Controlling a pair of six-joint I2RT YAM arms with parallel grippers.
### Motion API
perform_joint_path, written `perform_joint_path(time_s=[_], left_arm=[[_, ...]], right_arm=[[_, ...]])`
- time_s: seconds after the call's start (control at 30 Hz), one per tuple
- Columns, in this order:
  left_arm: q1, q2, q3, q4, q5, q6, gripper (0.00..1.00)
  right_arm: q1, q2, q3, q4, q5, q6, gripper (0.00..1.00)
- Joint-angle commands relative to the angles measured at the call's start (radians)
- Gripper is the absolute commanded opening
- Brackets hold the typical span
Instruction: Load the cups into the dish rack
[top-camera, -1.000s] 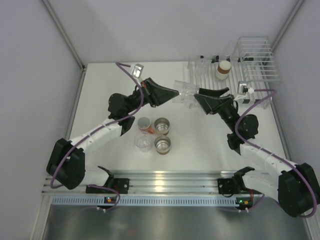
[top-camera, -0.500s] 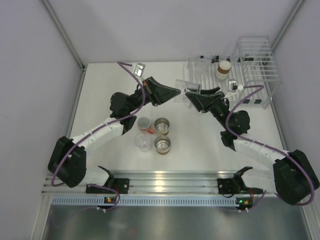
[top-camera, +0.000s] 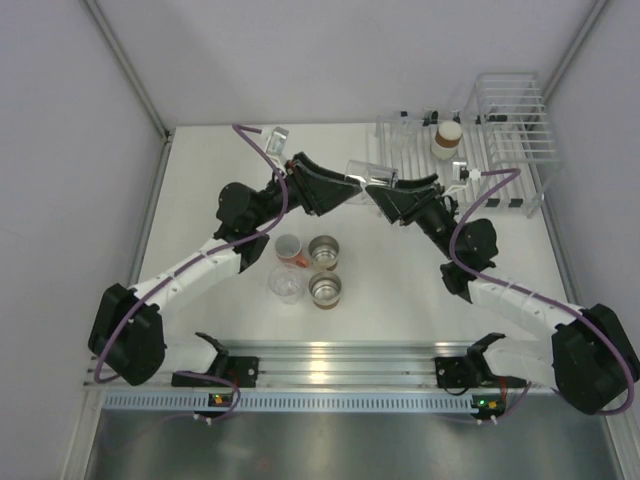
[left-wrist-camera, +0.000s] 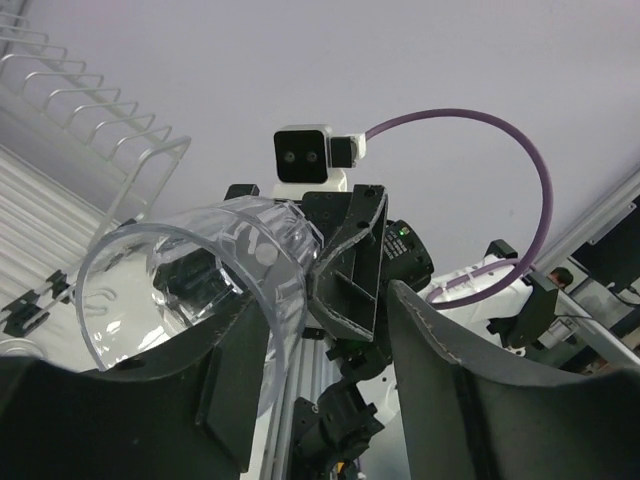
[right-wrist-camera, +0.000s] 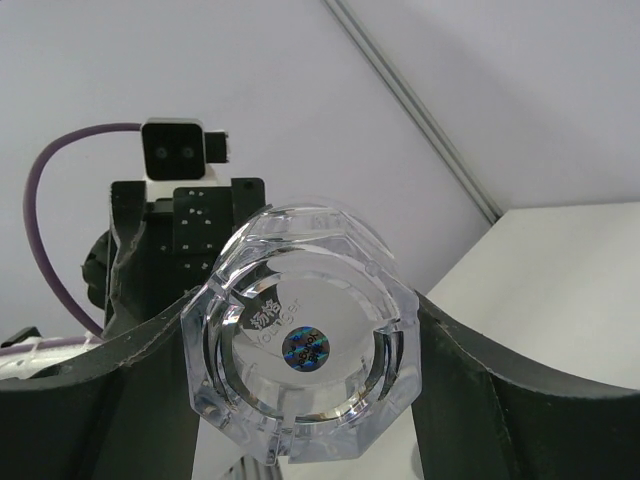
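Note:
A clear cup (top-camera: 366, 178) hangs on its side in mid-air between the two arms. My right gripper (right-wrist-camera: 300, 350) is shut on its thick faceted base (right-wrist-camera: 300, 345), one finger (right-wrist-camera: 455, 350) on each side. My left gripper (left-wrist-camera: 318, 310) is open at the cup's rim (left-wrist-camera: 190, 265); the rim wall lies against its left finger (left-wrist-camera: 150, 400) and the other finger (left-wrist-camera: 470, 380) stands well apart. On the table stand a salmon-orange cup (top-camera: 290, 248), two metal cups (top-camera: 324, 251) (top-camera: 325, 290) and another clear cup (top-camera: 286, 284). A brown cup (top-camera: 447, 138) sits upside down in the white dish rack (top-camera: 505, 150).
The rack's tall wire basket (top-camera: 510, 100) is at the far right corner, beside the right wall. The four table cups form a tight cluster below the left forearm (top-camera: 200, 265). Purple cables loop over both wrists.
The right gripper has closed on the clear cup's base, and the left gripper, shut on the rim before, has opened. The right gripper drifted slightly left.

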Motion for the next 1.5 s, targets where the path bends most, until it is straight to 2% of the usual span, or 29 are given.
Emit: perform_joint_path(time_s=[0.0, 0.13, 0.23, 0.27, 0.37, 0.4, 0.43, 0.47, 0.5, 0.53, 0.57, 0.6, 0.67, 0.73, 0.9, 1.23, 1.47], left_arm=[[-0.003, -0.079, 0.006, -0.082, -0.004, 0.108, 0.56], [-0.003, -0.128, 0.005, -0.230, -0.024, 0.196, 0.60], [-0.001, -0.168, 0.031, -0.433, -0.044, 0.317, 0.65], [0.000, -0.179, 0.040, -0.564, -0.070, 0.384, 0.66], [0.005, -0.210, 0.103, -0.753, -0.139, 0.534, 0.66], [0.011, -0.214, 0.156, -0.898, -0.165, 0.579, 0.67], [0.017, -0.211, 0.193, -0.965, -0.197, 0.662, 0.69], [0.032, -0.199, 0.225, -1.105, -0.281, 0.696, 0.70], [0.045, -0.192, 0.291, -1.155, -0.313, 0.727, 0.71], [0.060, -0.182, 0.318, -1.191, -0.342, 0.772, 0.74], [0.075, -0.169, 0.338, -1.223, -0.359, 0.793, 0.95], [0.115, -0.164, 0.356, -1.258, -0.366, 0.808, 0.98], [0.167, -0.150, 0.379, -1.280, -0.385, 0.842, 0.98], [0.177, -0.153, 0.364, -1.284, -0.465, 0.869, 0.98], [0.187, -0.158, 0.281, -1.232, -0.518, 0.902, 0.98], [0.235, -0.168, 0.230, -1.217, -0.532, 0.885, 0.98], [0.250, -0.165, 0.227, -1.217, -0.543, 0.886, 0.98]], right_arm=[[0.017, -0.068, 0.068, -0.070, 0.046, -0.078, 0.00], [0.009, -0.101, 0.088, -0.154, 0.067, -0.121, 0.00], [-0.008, -0.134, 0.117, -0.266, 0.082, -0.187, 0.00], [-0.017, -0.155, 0.142, -0.300, 0.087, -0.208, 0.00], [-0.029, -0.195, 0.214, -0.487, 0.131, -0.314, 0.00], [-0.032, -0.201, 0.237, -0.535, 0.163, -0.343, 0.00], [-0.034, -0.207, 0.260, -0.584, 0.183, -0.401, 0.00], [-0.035, -0.206, 0.312, -0.686, 0.222, -0.432, 0.00], [-0.037, -0.200, 0.341, -0.731, 0.243, -0.489, 0.00], [-0.040, -0.177, 0.375, -0.792, 0.260, -0.518, 0.00], [-0.040, -0.155, 0.459, -0.917, 0.300, -0.546, 0.00], [-0.038, -0.131, 0.505, -0.992, 0.361, -0.596, 0.00], [-0.040, -0.051, 0.623, -1.140, 0.418, -0.639, 0.00], [-0.040, 0.031, 0.716, -1.213, 0.473, -0.687, 0.00], [-0.061, 0.197, 0.834, -1.363, 0.550, -0.731, 0.00], [-0.146, 0.475, 0.863, -1.350, 0.550, -0.713, 0.00], [-0.158, 0.601, 0.904, -1.347, 0.569, -0.718, 0.00]])
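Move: Some 20 cm ahead of the right hand, 10 cm to its right and 27 cm below lies the free spot on the dish rack for the clear cup it holds. A clear cup already racked stands about 13 cm beyond that spot, and the white-and-brown cup about 10 cm beyond it and 10 cm farther right. From the left hand the spot is about 20 cm ahead, 19 cm right; the mug is about 4 cm ahead, 16 cm left, 35 cm down. Carrying the clear cup by its base, the right hand keeps its grip and swings forward some 20 cm and about 10 cm right, rising slightly first, then dropping to end about 20 cm lower over the rack, the wrist turning the cup mouth-down. The left hand, already loose, opens fully and backs off left about 17 cm, also forward and down, its fingers tipping down towards the table. ##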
